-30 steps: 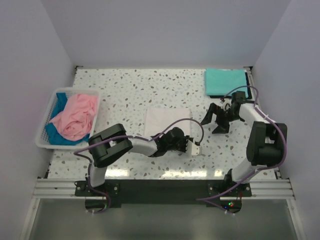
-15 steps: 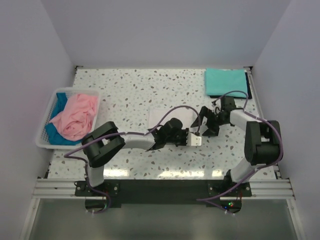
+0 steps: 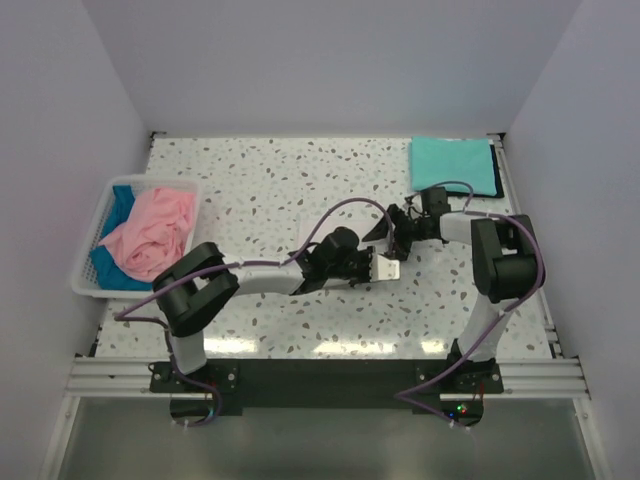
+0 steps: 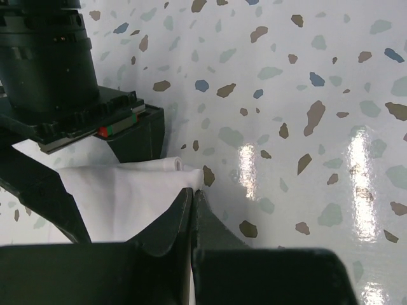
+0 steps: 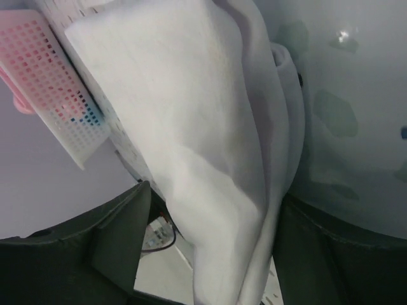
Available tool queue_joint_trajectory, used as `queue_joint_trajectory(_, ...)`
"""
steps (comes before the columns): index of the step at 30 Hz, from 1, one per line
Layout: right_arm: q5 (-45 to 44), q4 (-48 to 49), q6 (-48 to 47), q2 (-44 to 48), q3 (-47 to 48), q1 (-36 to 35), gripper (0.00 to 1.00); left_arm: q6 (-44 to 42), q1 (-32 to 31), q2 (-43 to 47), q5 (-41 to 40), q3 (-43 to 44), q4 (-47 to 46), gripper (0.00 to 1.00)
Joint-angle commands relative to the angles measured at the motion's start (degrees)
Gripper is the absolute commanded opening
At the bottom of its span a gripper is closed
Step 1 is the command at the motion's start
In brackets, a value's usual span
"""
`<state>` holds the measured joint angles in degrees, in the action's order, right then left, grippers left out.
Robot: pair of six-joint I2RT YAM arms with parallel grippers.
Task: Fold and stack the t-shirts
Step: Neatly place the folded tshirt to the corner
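The white t-shirt (image 4: 121, 194) lies mid-table, mostly hidden under my arms in the top view; its lifted corner (image 3: 386, 268) and flat back part show there. My left gripper (image 4: 193, 189) is shut on the edge of that corner (image 3: 374, 268). My right gripper (image 3: 392, 236) meets it from the right. In the right wrist view, white cloth (image 5: 210, 146) hangs between the right gripper's (image 5: 213, 210) wide-set fingers (image 5: 121, 235). The gripper is open, with a gap on the left side. A folded teal t-shirt (image 3: 452, 165) lies at the back right. The pink t-shirt (image 3: 150, 235) and the blue t-shirt (image 3: 120, 203) lie crumpled in the basket.
A white lattice basket (image 3: 88, 285) stands at the table's left edge and shows in the right wrist view behind the cloth (image 5: 48, 76). The speckled tabletop (image 3: 260, 180) is walled on three sides. Purple cables loop over both arms.
The left gripper shut on the white shirt's corner and lifted it. The right arm swung left to it, and its jaws narrowed around the cloth.
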<state>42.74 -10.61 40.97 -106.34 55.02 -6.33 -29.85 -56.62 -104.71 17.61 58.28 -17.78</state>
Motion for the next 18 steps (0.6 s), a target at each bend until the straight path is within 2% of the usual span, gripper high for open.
queue_joint_trajectory(1,-6.79,4.54,2.62,-5.18,-0.27,-1.67,0.72,2.33,0.81,3.54,1.47,0.43,-1.03,0.00)
queue_joint_trajectory(3,-7.40,5.86,3.67,-5.89,-0.27,-2.20,0.66,2.95,0.98,3.72,1.64,-0.01,-1.20,0.00)
queue_joint_trajectory(4,-7.93,6.30,3.85,-6.07,-0.36,-2.28,0.57,3.13,1.07,3.98,1.64,-0.18,-1.20,0.00)
queue_joint_trajectory(6,-10.12,6.75,3.59,-6.42,0.08,-2.55,0.45,3.48,1.16,4.33,1.73,-0.54,-1.20,0.00)
queue_joint_trajectory(7,-11.18,6.31,2.89,-6.42,1.47,-2.55,0.32,3.48,1.16,4.68,1.47,-0.62,-1.12,0.01)
queue_joint_trajectory(9,-13.29,3.50,-0.95,-6.33,3.85,-2.55,0.17,4.61,1.25,5.30,0.51,-0.27,0.28,0.17)
queue_joint_trajectory(10,-15.91,0.97,-2.63,-5.98,6.56,-2.55,0.02,5.14,1.68,6.61,0.06,-0.10,1.07,0.31)
queue_joint_trajectory(11,-17.85,-0.54,-5.87,-5.63,8.15,-2.55,0.00,6.11,2.12,7.32,-0.46,0.25,3.17,0.38)
queue_joint_trajectory(12,-19.26,-2.03,-7.64,-5.63,12.08,-2.46,0.00,8.38,2.65,9.24,-0.55,0.51,4.50,0.54)
queue_joint_trajectory(13,-22.15,-5.96,-9.57,-5.80,14.47,-2.55,0.00,9.36,3.79,10.21,-0.38,0.69,6.16,0.62)
queue_joint_trajectory(15,-24.71,-10.20,-15.81,-8.16,19.92,-2.55,0.00,11.72,4.76,12.32,-0.29,1.39,11.87,0.88)
queue_joint_trajectory(16,-27.94,-14.13,-18.01,-9.05,25.60,-2.55,0.00,12.35,5.46,14.33,-0.29,1.31,13.72,1.00)
queue_joint_trajectory(18,-30.95,-18.11,-24.78,-12.11,34.30,-2.55,0.00,14.10,6.08,17.58,-1.51,1.05,19.69,1.00)
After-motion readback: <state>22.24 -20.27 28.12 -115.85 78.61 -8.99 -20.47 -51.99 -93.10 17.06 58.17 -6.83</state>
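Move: The white folded shirt hangs from the left fingers, pinched by its near right corner; its middle is some 10 cm left, 5 cm ahead of and 6 cm below that hand. From the right hand, whose part-open fingers straddle the far right part, its middle is about 8 cm left, 2 cm back and 2 cm below. The teal folded shirt lies roughly 18 cm ahead and 18 cm right of the right hand, slightly below. Down about 2 cm, the right fingers close and pinch the bunched edge of the white shirt, then sweep it forward roughly 10 cm and slightly right towards the teal shirt, rising a little as the wrist turns some 25 degrees. Meanwhile the left hand opens wide, lets go of its corner and backs off up and to the left, about 5 cm each way. ##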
